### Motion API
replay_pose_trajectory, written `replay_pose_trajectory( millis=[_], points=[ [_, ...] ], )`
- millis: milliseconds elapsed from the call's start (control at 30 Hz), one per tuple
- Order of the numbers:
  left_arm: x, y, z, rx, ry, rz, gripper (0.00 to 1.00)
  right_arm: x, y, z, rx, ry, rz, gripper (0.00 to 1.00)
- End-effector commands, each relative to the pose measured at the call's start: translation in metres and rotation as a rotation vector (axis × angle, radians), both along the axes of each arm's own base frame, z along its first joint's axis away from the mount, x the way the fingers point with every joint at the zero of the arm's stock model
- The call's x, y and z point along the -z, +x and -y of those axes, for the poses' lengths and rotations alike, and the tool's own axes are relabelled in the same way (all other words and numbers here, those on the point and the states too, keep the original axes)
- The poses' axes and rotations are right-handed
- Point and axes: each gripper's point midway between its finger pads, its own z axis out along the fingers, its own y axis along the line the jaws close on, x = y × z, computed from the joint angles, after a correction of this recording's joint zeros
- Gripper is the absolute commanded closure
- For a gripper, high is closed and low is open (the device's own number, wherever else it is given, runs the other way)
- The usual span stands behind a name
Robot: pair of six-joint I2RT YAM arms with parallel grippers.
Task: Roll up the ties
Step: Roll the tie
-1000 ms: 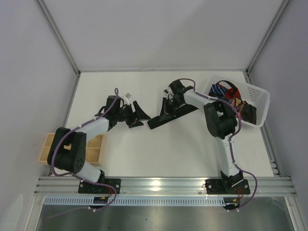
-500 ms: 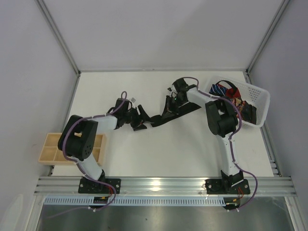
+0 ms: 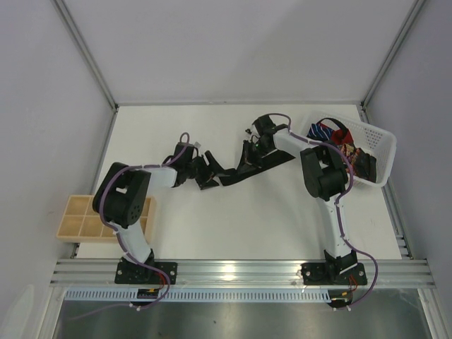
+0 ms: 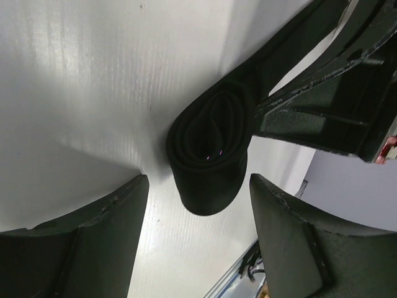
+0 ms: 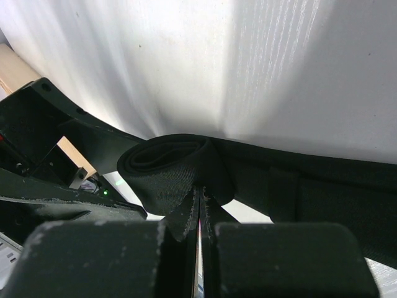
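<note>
A plain black tie (image 3: 277, 160) lies slanted across the table's middle. Its left end is wound into a loose roll (image 4: 211, 146) (image 5: 166, 166). My left gripper (image 3: 207, 174) (image 4: 197, 180) is open, and the roll's near edge reaches just between its fingertips without touching either pad. From the other side, my right gripper (image 3: 249, 155) (image 5: 201, 197) is shut, its closed tips resting against the roll. More ties (image 3: 337, 139), blue-white striped, red and brown patterned, are heaped in the white basket.
The white lattice basket (image 3: 382, 135) stands at the table's right edge behind the right arm. A wooden compartment tray (image 3: 76, 223) sits at the near left edge. Grey walls enclose the back and sides.
My left arm has swung right, bringing its open gripper up to the tie's rolled end. The right gripper has stayed shut on the tie's far side, barely shifting.
</note>
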Motion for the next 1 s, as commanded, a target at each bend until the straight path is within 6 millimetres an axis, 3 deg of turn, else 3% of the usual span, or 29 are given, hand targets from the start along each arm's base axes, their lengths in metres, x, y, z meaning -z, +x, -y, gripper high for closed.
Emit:
replay_pose_trajectory(
  millis=[0,167,300,467,700,967],
  points=[
    [-0.008,0.015,0.011,-0.028,-0.036,0.015,0.28,0.002,0.004,-0.003,-0.018,0.001,0.023,1.00],
    [-0.008,0.016,0.024,-0.026,-0.073,-0.003,0.33,0.004,0.004,-0.002,-0.018,0.001,0.020,1.00],
    [-0.008,0.018,0.027,-0.008,-0.059,-0.002,0.55,0.005,0.002,-0.004,-0.024,-0.001,0.017,1.00],
    [-0.004,0.011,0.021,0.007,-0.020,-0.017,0.68,0.005,-0.003,-0.011,-0.041,0.000,0.018,1.00],
    [-0.005,-0.002,0.002,0.022,0.073,-0.032,0.75,0.004,-0.019,-0.030,-0.079,0.006,0.013,1.00],
    [-0.032,-0.016,-0.023,0.018,0.151,0.003,0.76,-0.004,-0.043,-0.059,-0.130,0.034,0.009,1.00]
  ],
)
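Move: Just right of the left hand's open fingers sits the rolled end of the black tie, about 2 cm to their right, 1 cm farther out and 1 cm lower. From the left hand, the tie's flat length has its middle some 14 cm right and 5 cm ahead. The roll's middle is about 3 cm back and 3 cm left of the right hand, 1 cm lower; the flat length's middle is about 8 cm right and 2 cm ahead of that hand. Easing about 2 cm right and a little down over the roll, the left hand closes its fingers and pinches its near end, then draws back and left some 3 cm, coming up slightly at the last. The right hand first holds still with shut fingertips against the roll's junction with the flat tie, then follows left and back about 4.5 cm, still in contact. ##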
